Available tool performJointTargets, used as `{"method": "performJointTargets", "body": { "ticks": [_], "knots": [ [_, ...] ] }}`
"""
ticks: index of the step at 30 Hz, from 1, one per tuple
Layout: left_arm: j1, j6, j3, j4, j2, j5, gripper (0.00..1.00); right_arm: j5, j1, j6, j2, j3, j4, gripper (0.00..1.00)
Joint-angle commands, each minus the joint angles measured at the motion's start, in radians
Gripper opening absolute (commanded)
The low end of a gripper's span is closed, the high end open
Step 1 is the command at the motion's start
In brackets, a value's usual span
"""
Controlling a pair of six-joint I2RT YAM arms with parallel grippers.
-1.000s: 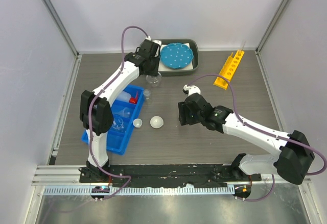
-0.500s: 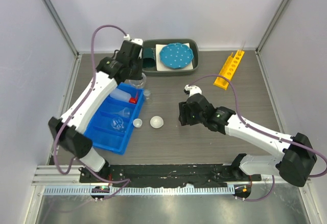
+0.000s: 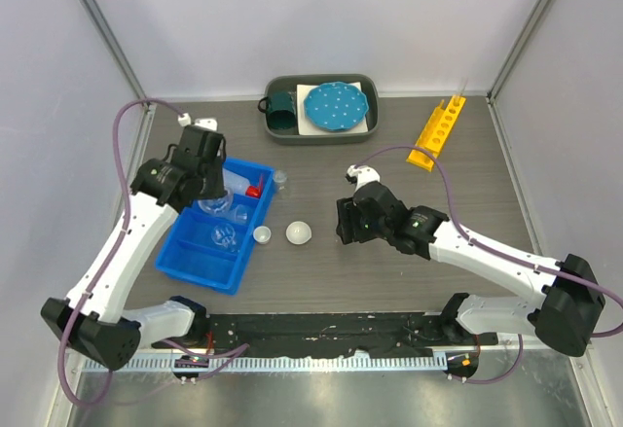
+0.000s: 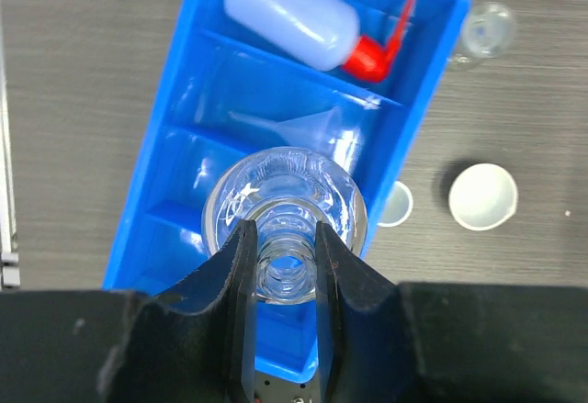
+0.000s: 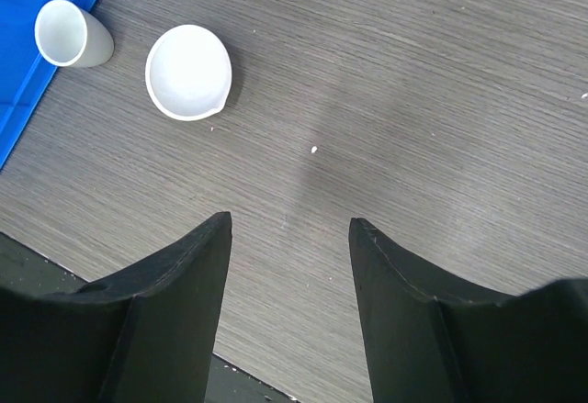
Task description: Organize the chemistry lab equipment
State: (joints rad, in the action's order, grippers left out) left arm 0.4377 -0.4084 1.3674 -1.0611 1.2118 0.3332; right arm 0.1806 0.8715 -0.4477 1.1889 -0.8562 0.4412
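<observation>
My left gripper (image 4: 282,247) is shut on the neck of the small clear flask (image 4: 285,203) and holds it above the blue compartment tray (image 4: 163,114). In the top view the left gripper (image 3: 208,192) is over the tray's (image 3: 185,257) back left edge. The white squeeze bottle with red nozzle (image 4: 292,17) and a clear funnel (image 4: 312,132) lie in the tray. A small clear beaker (image 4: 485,30) and two small round dishes (image 4: 483,196) (image 4: 396,204) stand right of the tray. My right gripper (image 5: 289,224) is open and empty over bare table, right of the dishes (image 5: 188,71) (image 5: 66,34). The yellow rack (image 3: 436,130) lies at the back right.
A grey tray (image 3: 287,135) at the back holds a teal mug (image 3: 283,113) and a blue white-dotted plate (image 3: 336,104). Another clear glass item (image 3: 226,238) sits in the blue tray's near part. White walls enclose the table on three sides.
My left arm has swung from beside the grey tray forward and left, carrying the flask over the blue tray. The right arm has barely moved.
</observation>
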Motion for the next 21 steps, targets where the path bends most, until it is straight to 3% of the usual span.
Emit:
{"method": "performJointTargets", "body": {
  "ticks": [1,9,21],
  "knots": [
    [-0.069,-0.012,-0.053,0.012,-0.086,0.024,0.0,0.002,0.012,0.009,-0.018,-0.007,-0.039,0.59],
    [-0.226,0.01,-0.2,0.058,-0.13,-0.043,0.0,-0.001,0.02,0.009,-0.015,0.002,-0.058,0.59],
    [-0.353,0.028,-0.303,0.142,-0.106,-0.089,0.0,-0.013,0.021,0.009,0.02,0.013,-0.081,0.59]
  ]
}}
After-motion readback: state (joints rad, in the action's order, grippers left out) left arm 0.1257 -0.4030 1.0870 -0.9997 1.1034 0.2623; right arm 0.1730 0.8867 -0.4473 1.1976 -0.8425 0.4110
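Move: The left hand, holding the glass flask by its neck, is bound for the free part of the blue bin's compartment beside the beaker, about 7 cm to its left, 3 cm back and 17 cm below. The beaker lies about 3 cm back and 1 cm right of this hand; the funnel 3 cm ahead and 2 cm right; the plastic bottle 9 cm ahead and 3 cm right. From the right hand that free spot is roughly 41 cm left and 2 cm ahead. Leftward first, by some 8 cm, the left arm carries the flask across the blue bin, past the spot above the beaker, drawing back slightly and sinking about 6 cm towards the free part of the compartment. The wrist turns roughly 15 degrees counter-clockwise and tips a little steeper, while the fingers keep their pinch on the neck. ##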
